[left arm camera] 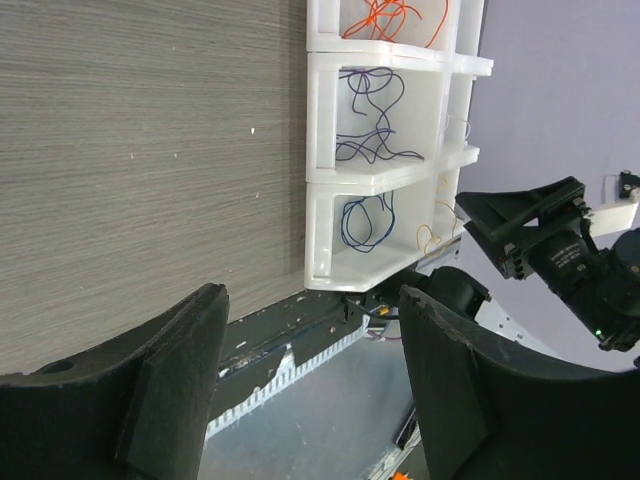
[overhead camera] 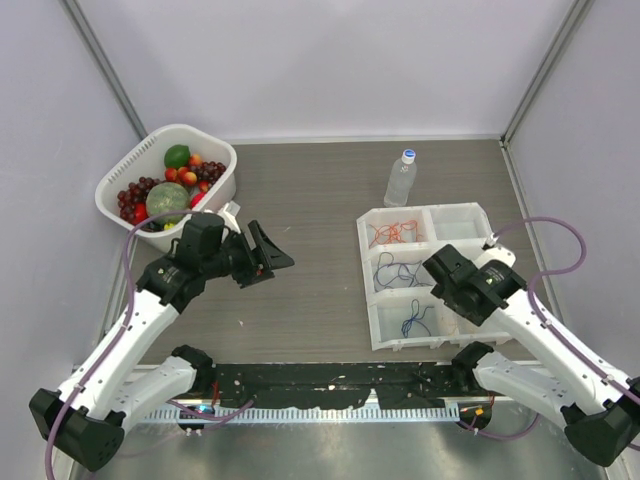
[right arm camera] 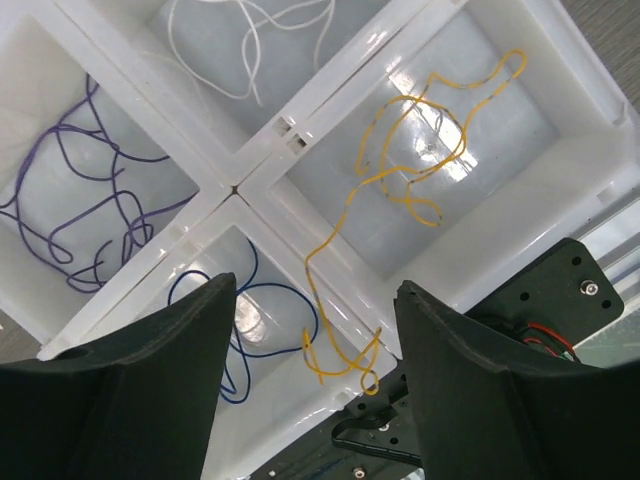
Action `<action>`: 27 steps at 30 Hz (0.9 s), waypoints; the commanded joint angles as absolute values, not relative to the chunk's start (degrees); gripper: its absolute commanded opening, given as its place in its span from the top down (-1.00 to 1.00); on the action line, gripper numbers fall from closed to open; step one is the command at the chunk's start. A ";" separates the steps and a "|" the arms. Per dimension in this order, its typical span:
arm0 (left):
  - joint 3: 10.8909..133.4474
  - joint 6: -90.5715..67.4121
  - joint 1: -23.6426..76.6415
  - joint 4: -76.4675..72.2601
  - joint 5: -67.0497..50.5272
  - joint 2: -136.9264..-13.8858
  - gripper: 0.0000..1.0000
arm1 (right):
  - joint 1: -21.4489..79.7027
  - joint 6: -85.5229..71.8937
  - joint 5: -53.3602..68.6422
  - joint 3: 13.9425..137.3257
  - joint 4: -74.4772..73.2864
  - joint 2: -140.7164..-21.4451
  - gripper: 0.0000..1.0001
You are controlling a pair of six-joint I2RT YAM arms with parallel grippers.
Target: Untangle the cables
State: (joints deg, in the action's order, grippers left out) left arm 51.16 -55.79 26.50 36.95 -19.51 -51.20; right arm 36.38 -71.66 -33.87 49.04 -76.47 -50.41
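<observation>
The cables lie in a white divided tray (overhead camera: 366, 280). In the right wrist view a yellow cable (right arm camera: 400, 185) crosses a divider from its compartment into the one holding the blue cable (right arm camera: 262, 294). A purple cable (right arm camera: 95, 190) and a white cable (right arm camera: 250, 40) fill neighbouring compartments. An orange cable (overhead camera: 393, 233) sits in the far-left compartment. My right gripper (right arm camera: 315, 292) hangs open just above the yellow cable's near end, with nothing between its fingers. Over the bare table left of the tray, my left gripper (overhead camera: 275, 260) is open and empty, pointing toward the tray.
A clear water bottle (overhead camera: 401, 178) with a blue cap stands just behind the tray. A white basket (overhead camera: 218, 190) of fruit sits at the back left, close behind the left arm. Grey walls close in the table on both sides.
</observation>
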 commanded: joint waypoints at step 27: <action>51.77 -55.28 26.46 39.02 -18.90 -47.64 -0.45 | 7.13 -57.75 -32.34 45.62 -63.64 -56.25 0.99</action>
State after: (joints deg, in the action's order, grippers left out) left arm 51.13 -56.12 26.50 38.48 -19.16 -49.28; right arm 10.35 -60.90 -32.60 47.33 -69.54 -55.66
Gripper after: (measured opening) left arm 0.725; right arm 0.030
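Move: The yellow cable's loose end, draped over the tray divider near its near edge, lies about 2 cm back, 1 cm right and 4 cm below the open right hand. The yellow cable's compartment is centred roughly 2 cm ahead, 7 cm right; the blue cable is about 1 cm ahead, 6 cm left; the white cable about 12 cm ahead, 4 cm right, all some 7 cm below. From the left hand, the loose end is about 33 cm right, 7 cm back, 13 cm below. The right fingers close on the yellow cable's loose end at the divider, after the open hand dips about 3 cm and eases back 2 cm. Now shut, they lift slightly, then carry the strand some 6 cm right and 3 cm forward over the yellow cable's own compartment, the hand turning clockwise about 15 to 20 degrees. ##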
